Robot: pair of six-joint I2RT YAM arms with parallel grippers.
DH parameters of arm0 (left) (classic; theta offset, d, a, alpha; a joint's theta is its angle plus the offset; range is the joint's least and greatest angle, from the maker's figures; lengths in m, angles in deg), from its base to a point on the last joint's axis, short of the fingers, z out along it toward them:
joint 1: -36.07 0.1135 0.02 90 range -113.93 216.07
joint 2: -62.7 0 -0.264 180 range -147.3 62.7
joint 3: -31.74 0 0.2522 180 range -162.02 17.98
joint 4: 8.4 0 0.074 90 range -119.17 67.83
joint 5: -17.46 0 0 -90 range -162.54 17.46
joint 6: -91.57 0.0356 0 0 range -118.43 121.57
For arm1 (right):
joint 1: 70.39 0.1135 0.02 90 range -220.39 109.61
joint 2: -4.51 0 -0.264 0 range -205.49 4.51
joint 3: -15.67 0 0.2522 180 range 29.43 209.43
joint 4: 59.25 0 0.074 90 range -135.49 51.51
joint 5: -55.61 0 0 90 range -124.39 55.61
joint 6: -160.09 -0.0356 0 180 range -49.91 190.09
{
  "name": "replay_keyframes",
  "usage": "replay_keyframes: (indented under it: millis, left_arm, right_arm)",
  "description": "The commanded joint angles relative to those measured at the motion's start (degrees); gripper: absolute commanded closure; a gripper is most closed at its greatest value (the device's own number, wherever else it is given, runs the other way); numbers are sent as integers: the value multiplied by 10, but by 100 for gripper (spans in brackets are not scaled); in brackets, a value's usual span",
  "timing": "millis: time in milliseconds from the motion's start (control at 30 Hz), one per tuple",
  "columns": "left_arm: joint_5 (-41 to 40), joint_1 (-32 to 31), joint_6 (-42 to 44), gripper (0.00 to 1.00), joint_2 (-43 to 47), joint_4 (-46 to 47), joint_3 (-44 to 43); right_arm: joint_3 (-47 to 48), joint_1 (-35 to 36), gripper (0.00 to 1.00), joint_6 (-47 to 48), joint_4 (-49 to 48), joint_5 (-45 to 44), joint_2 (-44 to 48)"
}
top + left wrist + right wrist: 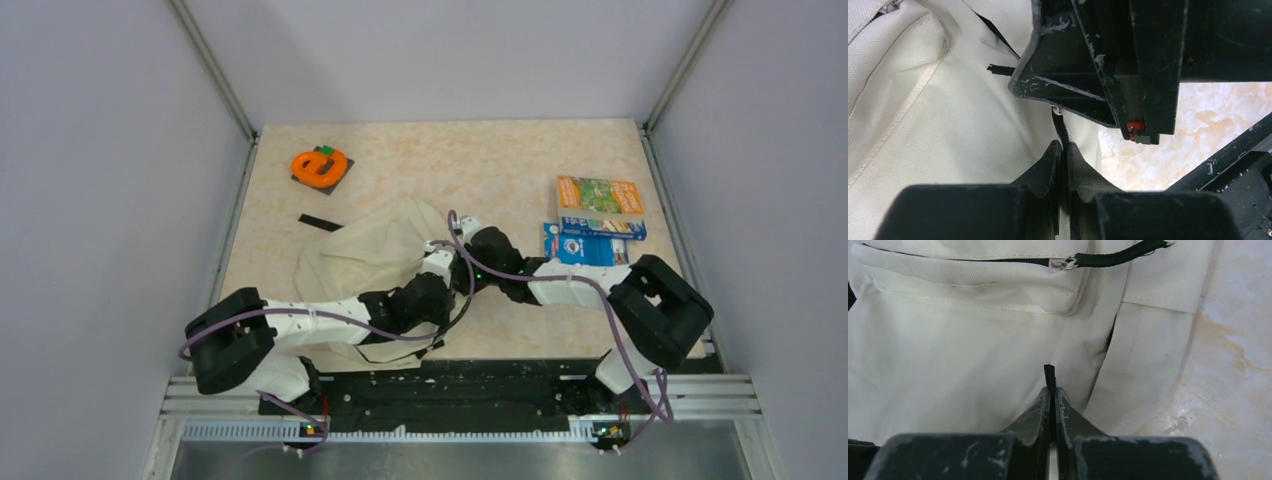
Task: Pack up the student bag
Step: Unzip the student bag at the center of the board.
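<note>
The student bag (pixel 345 262), cream fabric with black trim, lies flat at the table's middle left. Both arms meet at its right edge. In the left wrist view my left gripper (pixel 1063 148) is shut on a black zipper pull cord (pixel 1060 125) of the bag, with the right gripper's black body (pixel 1128 65) close above. In the right wrist view my right gripper (pixel 1052 391) is shut on a short black cord (pixel 1049 374) over the bag's front panel (pixel 948 355). A second pull cord (pixel 1118 257) ends a shut pocket zipper (pixel 973 261) further up.
An orange booklet (pixel 600 195) and a blue booklet (pixel 590 243) lie at the right. An orange ring-shaped item on a dark square (pixel 320 166) sits at the back left, with a black strip (pixel 320 222) near it. Grey walls enclose the table.
</note>
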Motion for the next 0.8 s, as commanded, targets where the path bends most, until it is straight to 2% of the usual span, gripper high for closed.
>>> replay_keyframes:
  millis: [0, 67, 167, 300, 533, 767]
  left_arm:
    - [4, -6, -3, 100, 40, -8, 2]
    - [11, -10, -1, 100, 56, -9, 8]
    - [25, -17, 6, 100, 84, -5, 18]
    - [26, -32, 17, 100, 113, -6, 29]
    - [-59, -55, -4, 100, 175, -48, 36]
    - [-6, -57, 19, 100, 226, -39, 44]
  right_arm:
    - [-6, 6, 100, -22, 3, -76, 55]
    - [-13, 6, 100, -36, 16, -145, 82]
    - [-12, 2, 100, -32, 19, -196, 103]
    - [8, -9, 100, -23, 18, -217, 87]
    - [43, -20, 100, -13, 23, -229, 50]
    - [66, -44, 100, 9, -27, -217, 10]
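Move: The main zipper's slider hangs by its pull from the right fingers, already shut, about 1 cm back and 2 cm below them. From it the bag's far corner is some 16 cm ahead and 9 cm left; the pocket zipper's slider is roughly 5 cm ahead and 6 cm left of the right hand. From the left fingers, already pinching the zipper edge, the main slider is some 4 cm ahead and 2 cm right. Right hand draws the pull 5 cm forward and up as left lifts its pinched zipper edge 7 cm. ##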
